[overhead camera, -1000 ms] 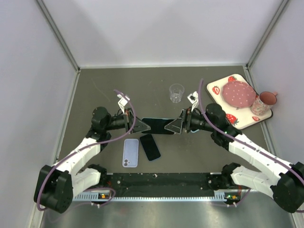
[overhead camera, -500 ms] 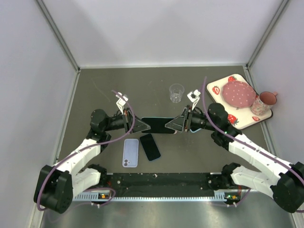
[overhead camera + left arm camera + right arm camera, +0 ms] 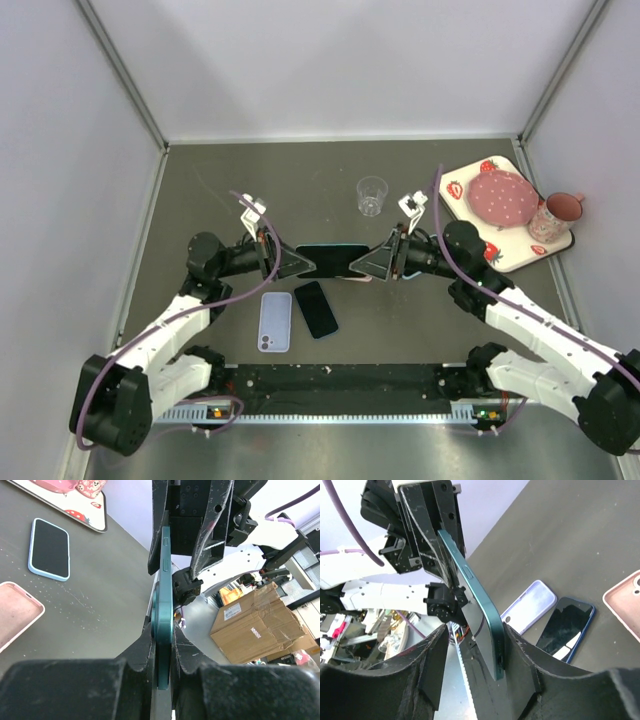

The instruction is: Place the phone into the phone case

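Observation:
A teal phone point(image 3: 332, 262) hangs on edge in mid-air over the middle of the table, between my two grippers. The left gripper point(image 3: 305, 264) is shut on its left end; in the left wrist view both fingers press the phone point(image 3: 164, 605). My right gripper point(image 3: 362, 268) straddles the right end. In the right wrist view the phone point(image 3: 475, 595) leans on one finger point(image 3: 520, 645), with a clear gap to the other, so it is open. An empty pink phone case point(image 3: 15, 612) point(image 3: 625, 597) lies on the table below, mostly hidden from above.
A lilac case or phone back point(image 3: 275, 322) and a dark phone point(image 3: 316, 309) lie near the front edge. A phone in a light-blue case point(image 3: 49, 549) lies further right. A clear cup point(image 3: 371, 196) stands behind. A strawberry tray point(image 3: 515, 258) with a pink plate point(image 3: 503, 197) and a pink cup point(image 3: 560, 210) sits far right.
The right jaws have narrowed around the phone's right end. Both grippers have shifted slightly with the phone, which stays in mid-air in the left grip.

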`<state>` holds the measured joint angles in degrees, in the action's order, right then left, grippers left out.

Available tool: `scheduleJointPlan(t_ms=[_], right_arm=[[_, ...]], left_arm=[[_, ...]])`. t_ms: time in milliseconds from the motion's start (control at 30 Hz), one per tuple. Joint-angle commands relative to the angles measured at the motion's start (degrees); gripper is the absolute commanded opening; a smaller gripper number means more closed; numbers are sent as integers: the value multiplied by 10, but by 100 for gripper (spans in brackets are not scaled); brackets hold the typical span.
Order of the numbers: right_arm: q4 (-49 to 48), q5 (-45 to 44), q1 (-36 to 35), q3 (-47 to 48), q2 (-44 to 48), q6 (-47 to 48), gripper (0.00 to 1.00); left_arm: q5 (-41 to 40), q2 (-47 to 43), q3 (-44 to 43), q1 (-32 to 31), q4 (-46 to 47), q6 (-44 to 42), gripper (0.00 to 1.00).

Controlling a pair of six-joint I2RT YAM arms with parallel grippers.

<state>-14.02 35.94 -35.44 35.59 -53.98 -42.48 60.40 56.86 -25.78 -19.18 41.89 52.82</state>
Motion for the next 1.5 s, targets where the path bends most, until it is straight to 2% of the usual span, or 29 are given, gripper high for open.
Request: scheduleJointPlan(t_ms=[0, 67, 200, 233, 333, 433, 467, 533, 633, 667, 767, 900, 933, 1067, 1300, 1467], right_arm=[[-43, 24, 4, -8, 18, -11, 43], [-55, 29, 4, -14, 21, -14, 35], [-86, 51, 4, -17, 19, -35, 2], [-109, 55, 4, -18, 17, -41, 0], [-129, 63, 5, -17, 16, -54, 0], [-104, 59, 4, -11, 20, -42, 0], [-85, 51, 4, -3, 25, -27, 0], [-58, 41, 4, 2, 28, -15, 0], [-15, 6, 4, 7, 32, -4, 0], [-7, 0, 4, 11, 32, -2, 0], [23, -21, 4, 18, 32, 4, 0], [67, -49, 10, 25, 20, 15, 0], [75, -53, 12, 25, 16, 15, 0], [103, -44, 62, 13, 4, 6, 0], [137, -2, 167, -14, -8, -7, 0], [173, 13, 201, -22, -12, 6, 0]], left_arm=[[-5, -17, -3, 2, 39, -1, 0], [-12, -20, -1, 2, 39, -1, 0], [-10, -18, 0, 2, 69, 18, 0], [-8, -13, -1, 2, 75, 23, 0], [-5, -10, 1, 2, 81, 28, 0], [-12, -16, 2, 2, 58, 16, 2], [-20, -23, -5, 2, 26, -9, 9], [-38, -29, -12, 2, -39, -50, 17], [-68, -39, -26, 2, -110, -99, 38], [-74, -43, -35, 2, -128, -111, 47], [-106, -47, -58, 2, -206, -158, 57], [-174, -35, -95, 2, -340, -244, 60], [-213, -32, -103, 2, -385, -273, 60], [-289, -7, -131, 2, -462, -312, 61], [-353, 35, -153, 1, -509, -335, 61], [-380, 92, -182, -6, -535, -348, 60]])
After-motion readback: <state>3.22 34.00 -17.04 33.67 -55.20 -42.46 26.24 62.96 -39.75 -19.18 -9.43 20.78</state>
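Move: The left hand still holds the phone in the air by its left end, the phone's middle some 7 cm to its right and level with it. The right hand's open fingers straddle the other end, the middle about 6 cm to their left. From the right hand, the pink phone case lies about 12 cm ahead, 3 cm left and 24 down; the blue case 11 ahead and 15 right; the flat phone 10 left and 1 back, both on the table. Easing back barely 2 cm, the right hand shuts its fingers on the phone's right end; only then do the left fingers open and let go. The right hand carries the phone right, forward and down, roughly 8 cm each way, turning clockwise and tipping down, while the left swings forward and down about 10 cm and 5 cm left, rolling and turning counter-clockwise some 30 degrees. ##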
